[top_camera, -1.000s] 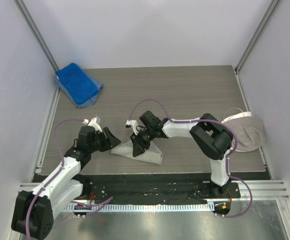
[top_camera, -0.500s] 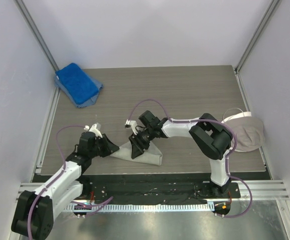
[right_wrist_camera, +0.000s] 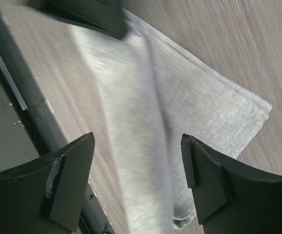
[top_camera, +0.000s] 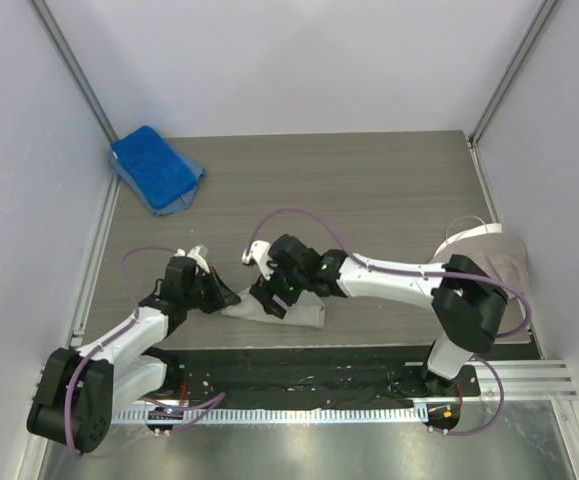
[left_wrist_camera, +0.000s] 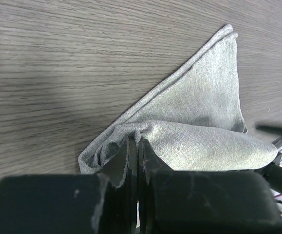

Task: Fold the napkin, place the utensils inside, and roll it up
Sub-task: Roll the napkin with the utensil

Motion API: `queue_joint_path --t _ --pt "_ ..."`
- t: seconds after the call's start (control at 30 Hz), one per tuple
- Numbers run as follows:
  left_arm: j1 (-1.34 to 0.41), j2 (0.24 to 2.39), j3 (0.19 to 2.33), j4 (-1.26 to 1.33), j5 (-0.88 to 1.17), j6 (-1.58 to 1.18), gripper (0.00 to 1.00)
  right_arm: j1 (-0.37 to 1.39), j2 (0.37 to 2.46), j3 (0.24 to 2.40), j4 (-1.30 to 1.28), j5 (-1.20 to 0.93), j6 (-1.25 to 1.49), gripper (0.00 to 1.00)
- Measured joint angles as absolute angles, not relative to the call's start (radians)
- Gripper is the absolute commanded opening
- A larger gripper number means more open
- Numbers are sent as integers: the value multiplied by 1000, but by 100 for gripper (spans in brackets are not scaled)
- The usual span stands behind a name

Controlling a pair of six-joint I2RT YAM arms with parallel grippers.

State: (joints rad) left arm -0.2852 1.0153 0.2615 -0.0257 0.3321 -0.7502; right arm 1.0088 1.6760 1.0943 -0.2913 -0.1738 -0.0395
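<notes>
The light grey napkin [top_camera: 304, 312] lies folded into a rough triangle near the table's front edge. My left gripper [top_camera: 229, 298] is at its left corner. In the left wrist view the gripper [left_wrist_camera: 135, 141] is shut, and the napkin [left_wrist_camera: 204, 97] bunches up around the fingertips as if a fold is pinched. My right gripper [top_camera: 272, 297] hovers low over the middle of the cloth. In the right wrist view it [right_wrist_camera: 137, 141] stands wide open with only the napkin [right_wrist_camera: 179, 97] below it. The utensils are out of view.
A bright blue towel [top_camera: 154, 167] lies at the back left corner. A beige-grey cloth with a white edge [top_camera: 491, 262] sits at the right edge. The black rail [top_camera: 319, 375] runs just in front of the napkin. Walls close in both sides.
My left gripper has slid toward the napkin's left corner and shut there. My right gripper has opened wide and let the cloth settle flatter, its arm swinging out to the right.
</notes>
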Motion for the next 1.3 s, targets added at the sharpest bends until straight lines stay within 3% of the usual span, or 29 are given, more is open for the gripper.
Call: queue_joint_path --t 0.23,0.57,0.8,0.9,0.93,1.03,1.1,1.3 --pt "-285 1075 296 -36 344 -751 0 1206 1658 1067 -255 93 -130 80" --pt "-285 1078 305 -52 344 -751 0 1214 1765 1058 -257 182 -176 75" --pt "-285 1080 311 -62 344 -750 0 1213 1782 1055 -252 170 -185 51" --pt "-285 1084 316 -67 344 -748 25 1206 1787 1054 -247 146 -181 43" --pt "-285 1084 321 -70 342 -746 40 1200 1788 1054 -247 130 -179 41" --pt "-286 1079 339 -88 337 -745 56 1176 1792 1054 -244 70 -171 37" --pt "-286 1053 354 -105 320 -741 63 1151 1794 1054 -240 9 -162 36" --pt "-286 933 371 -165 235 -725 64 1060 1802 1056 -225 -201 -125 35"
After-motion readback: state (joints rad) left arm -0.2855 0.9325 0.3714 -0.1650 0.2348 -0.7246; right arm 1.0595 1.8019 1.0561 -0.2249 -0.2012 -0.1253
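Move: The napkin roll lies crosswise under the right hand's open fingers, its middle about 6 cm below them, 2 cm back and 1 cm to the right. The flat, unrolled flap stretches out in front of it, some 3 cm ahead of the right hand, 2 cm right and 7 cm down; the near table edge runs about 10 cm back. The left hand already pinches the roll's left end, with the roll's middle some 8 cm to its right, 1 cm back and 1 cm lower. The napkin roll stays pinched by the left hand while the right hand swings back and slightly up, tilting its fingers forward, then sinks about 6 cm astride it and closes partway to grip it from both sides. As it grips, the right wrist tips some 15 degrees forward, in the rolling direction. The left then opens wide and rises about 3.5 cm, also going 2 cm forward, off the roll's end. ##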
